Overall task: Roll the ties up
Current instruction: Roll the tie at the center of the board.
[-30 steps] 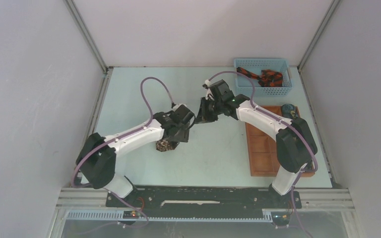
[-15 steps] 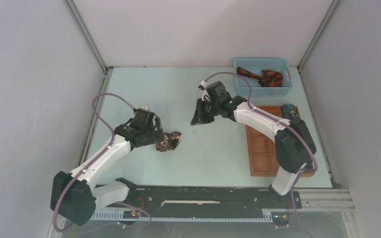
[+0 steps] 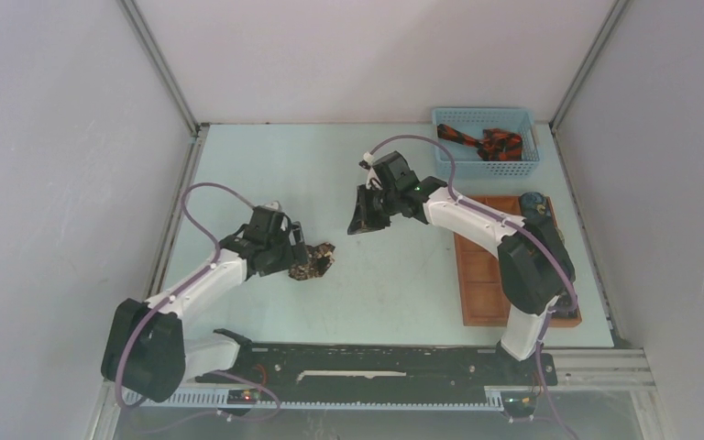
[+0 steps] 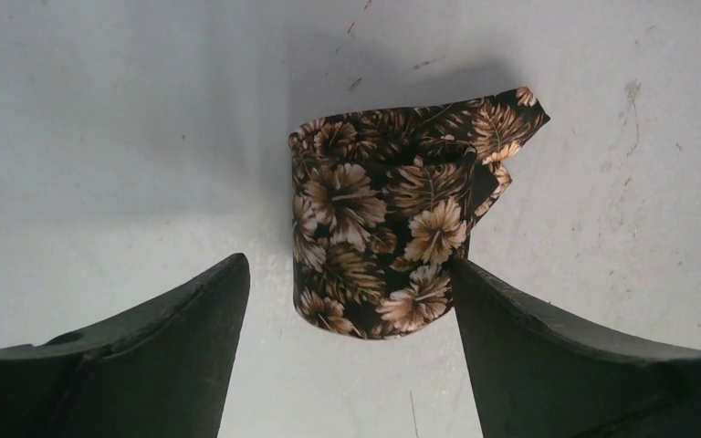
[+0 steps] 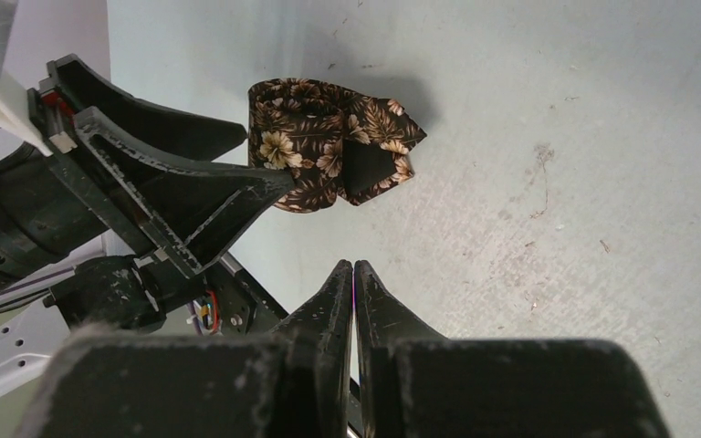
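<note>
A dark brown tie with a tan floral print point(image 3: 313, 263) lies rolled up on the table, its pointed tip sticking out to the right point(image 4: 379, 224) point(image 5: 329, 155). My left gripper point(image 3: 301, 258) point(image 4: 347, 274) stands open just left of the roll; its right finger point(image 4: 548, 356) reaches the roll's edge, the left finger stands apart. My right gripper point(image 3: 363, 223) point(image 5: 353, 266) hovers shut and empty above the table, behind and right of the roll. A black and red-orange tie point(image 3: 488, 144) lies bunched in the basket. A blue-green tie point(image 3: 533, 202) sits rolled in the tray's far corner.
A blue mesh basket point(image 3: 448, 151) stands at the back right. An orange-brown compartment tray point(image 3: 481, 270) runs along the right side, partly under my right arm. Grey walls close in the table on three sides.
My left arm has swung back to the left and its gripper has opened wide, leaving the rolled brown tie on the table. The right gripper drifted slightly left, still shut.
</note>
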Robot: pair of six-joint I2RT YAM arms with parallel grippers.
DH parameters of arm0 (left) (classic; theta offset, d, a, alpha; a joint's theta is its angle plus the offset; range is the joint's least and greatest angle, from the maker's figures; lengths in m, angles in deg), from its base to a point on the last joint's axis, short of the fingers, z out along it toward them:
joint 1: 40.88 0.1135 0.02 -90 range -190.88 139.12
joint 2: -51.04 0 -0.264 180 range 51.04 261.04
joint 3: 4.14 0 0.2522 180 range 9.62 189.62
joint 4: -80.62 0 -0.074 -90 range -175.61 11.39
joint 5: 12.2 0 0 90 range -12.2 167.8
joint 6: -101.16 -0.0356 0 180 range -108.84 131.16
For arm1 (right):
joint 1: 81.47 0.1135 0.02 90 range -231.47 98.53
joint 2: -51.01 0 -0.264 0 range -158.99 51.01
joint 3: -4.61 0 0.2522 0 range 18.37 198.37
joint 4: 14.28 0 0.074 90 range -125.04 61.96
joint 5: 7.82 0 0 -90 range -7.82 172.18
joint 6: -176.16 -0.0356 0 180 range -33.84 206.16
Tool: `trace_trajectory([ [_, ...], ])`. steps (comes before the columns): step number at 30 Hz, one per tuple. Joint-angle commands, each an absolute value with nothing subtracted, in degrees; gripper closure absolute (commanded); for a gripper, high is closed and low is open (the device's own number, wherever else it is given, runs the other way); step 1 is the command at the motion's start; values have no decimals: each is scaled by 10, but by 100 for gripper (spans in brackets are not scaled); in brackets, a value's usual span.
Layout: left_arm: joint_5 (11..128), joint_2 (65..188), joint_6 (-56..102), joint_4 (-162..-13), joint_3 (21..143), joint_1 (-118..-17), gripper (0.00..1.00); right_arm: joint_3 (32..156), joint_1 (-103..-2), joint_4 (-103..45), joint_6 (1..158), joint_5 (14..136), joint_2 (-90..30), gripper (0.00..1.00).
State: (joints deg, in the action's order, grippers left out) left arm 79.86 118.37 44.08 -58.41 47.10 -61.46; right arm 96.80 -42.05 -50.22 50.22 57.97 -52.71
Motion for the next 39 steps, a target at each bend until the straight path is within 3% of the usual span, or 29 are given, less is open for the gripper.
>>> trace_trajectory([
  [1,782,1213,432,-639,463,-609,13,994,-419,-503,513,576,-533,94],
  [18,738,1293,453,-676,494,-648,21,992,-422,-510,518,576,-540,94],
  [24,784,1348,471,-636,551,-690,41,985,-425,-513,521,579,-530,94],
  [29,862,1399,469,-542,628,-732,49,976,-430,-517,524,585,-517,94],
  [39,971,1519,462,-405,773,-800,46,974,-441,-561,533,637,-498,95],
])
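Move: The rolled floral tie lies on the board about 4 cm to the right of the left hand, 2 cm farther ahead and some 3 cm below the fingertips. The tie's loose tail sticks out to the right, its tip roughly 8 cm right and 4 cm ahead of that hand. The shut right gripper hangs about 15 cm right of the left hand, 7 cm ahead and 7 cm higher. From the right hand the tie is about 10 cm left, 7 cm back and 10 cm below. Down and rightward first, then mainly right and a little forward, the left hand travels some 8 cm onto the tie roll. On the way its wide-open fingers close to about half and pinch the roll from both sides, while the wrist rolls about 15 degrees, left side rising, and turns some 10 degrees clockwise. The right hand, still shut, sinks a little and late on drifts right, about 2 cm each. ##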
